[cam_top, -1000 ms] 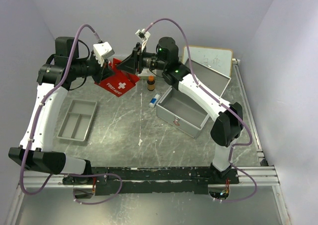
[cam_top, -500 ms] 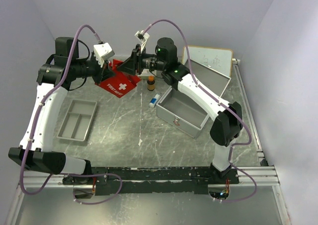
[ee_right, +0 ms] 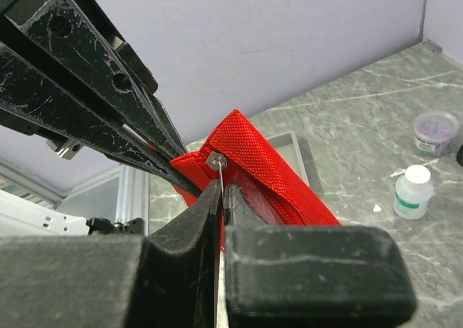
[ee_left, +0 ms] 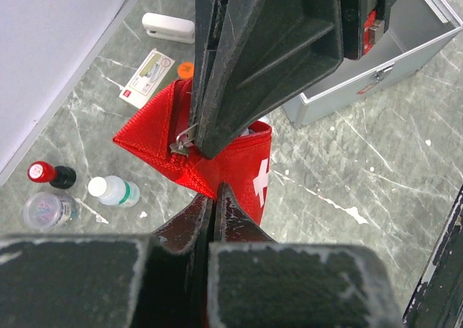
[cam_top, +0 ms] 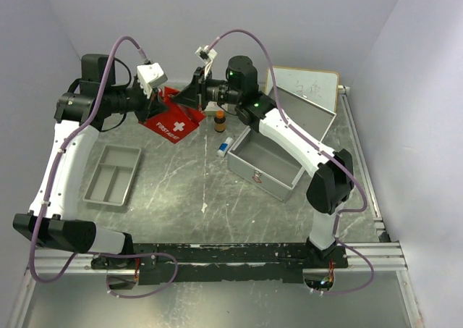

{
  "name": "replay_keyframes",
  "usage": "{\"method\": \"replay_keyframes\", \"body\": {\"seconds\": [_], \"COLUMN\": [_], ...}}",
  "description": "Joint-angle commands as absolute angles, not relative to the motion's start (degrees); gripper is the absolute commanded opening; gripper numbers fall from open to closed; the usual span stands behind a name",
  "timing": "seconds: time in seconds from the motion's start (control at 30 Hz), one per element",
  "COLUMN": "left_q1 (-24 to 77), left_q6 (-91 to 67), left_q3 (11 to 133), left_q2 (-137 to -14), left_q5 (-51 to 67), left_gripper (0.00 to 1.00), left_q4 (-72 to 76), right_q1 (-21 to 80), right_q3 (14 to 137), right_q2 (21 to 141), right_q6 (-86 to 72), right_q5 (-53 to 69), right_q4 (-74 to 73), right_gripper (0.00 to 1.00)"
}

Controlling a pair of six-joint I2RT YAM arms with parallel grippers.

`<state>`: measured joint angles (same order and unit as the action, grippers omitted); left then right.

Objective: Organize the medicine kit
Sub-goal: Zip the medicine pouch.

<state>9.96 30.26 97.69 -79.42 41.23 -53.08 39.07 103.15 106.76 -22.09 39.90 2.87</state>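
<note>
The medicine kit [cam_top: 266,163], a silver case, stands open at centre right, its lid [cam_top: 307,114] tilted back; its front also shows in the left wrist view [ee_left: 362,89]. A red pouch [cam_top: 173,124] with a white cross is lifted at the back left between both grippers. My left gripper [ee_left: 215,192] is shut on the pouch's red fabric [ee_left: 242,161]. My right gripper [ee_right: 222,189] is shut on the pouch's metal zipper pull [ee_right: 216,161], at the pouch's upper edge [ee_right: 268,165]. From above, the left gripper [cam_top: 160,108] and right gripper [cam_top: 181,98] meet over the pouch.
A grey divided tray [cam_top: 112,174] lies at the left. A brown bottle [cam_top: 220,120] and a white tube [cam_top: 225,147] sit beside the case. Under the pouch are a white bottle [ee_left: 112,190], a red-capped bottle [ee_left: 47,172], a clear round container [ee_left: 47,209] and a small box [ee_left: 147,73].
My right gripper has closed on the zipper pull and stayed almost in place. The left arm and the pouch have barely moved.
</note>
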Motion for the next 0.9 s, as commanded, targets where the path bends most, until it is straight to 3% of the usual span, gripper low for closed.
{"method": "replay_keyframes", "body": {"seconds": [0.0, 0.87], "left_q1": [10.02, 10.01], "left_q6": [31.66, 32.43], "left_q3": [98.86, 101.08], "left_q2": [-79.09, -78.49], "left_q5": [44.4, 43.42], "left_gripper": [0.07, 0.07], "left_q4": [-54.36, -56.15], "right_q1": [38.17, 36.92], "right_q3": [101.71, 89.94], "right_q2": [104.17, 99.21], "right_q6": [-20.1, -12.76], "right_q5": [36.48, 31.96], "right_q4": [1.93, -7.98], "right_gripper": [0.0, 0.0]}}
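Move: The right hand holds the pouch's zipper pull, with the far right end of the pouch mouth about 7 cm to its right, 3 cm back and 4 cm lower. The brown bottle stands roughly 14 cm ahead, 12 cm right; the white bottle about 15 cm ahead, 10 cm left; the blue tube some 2 cm ahead, 14 cm right, all about 33 cm below. From the left hand, the pull lies about 3 cm right, 2 cm ahead and 1 cm up. Still pinching the zipper pull, the right hand draws it some 5 cm down and to the right with a smaller part back, away from the left fingers and towards the far end of the pouch mouth, tipping its fingertips a few degrees down as it goes. The left hand keeps its closed grip on the near end of the pouch edge as an anchor in the air, giving only about 1 cm down and back. ##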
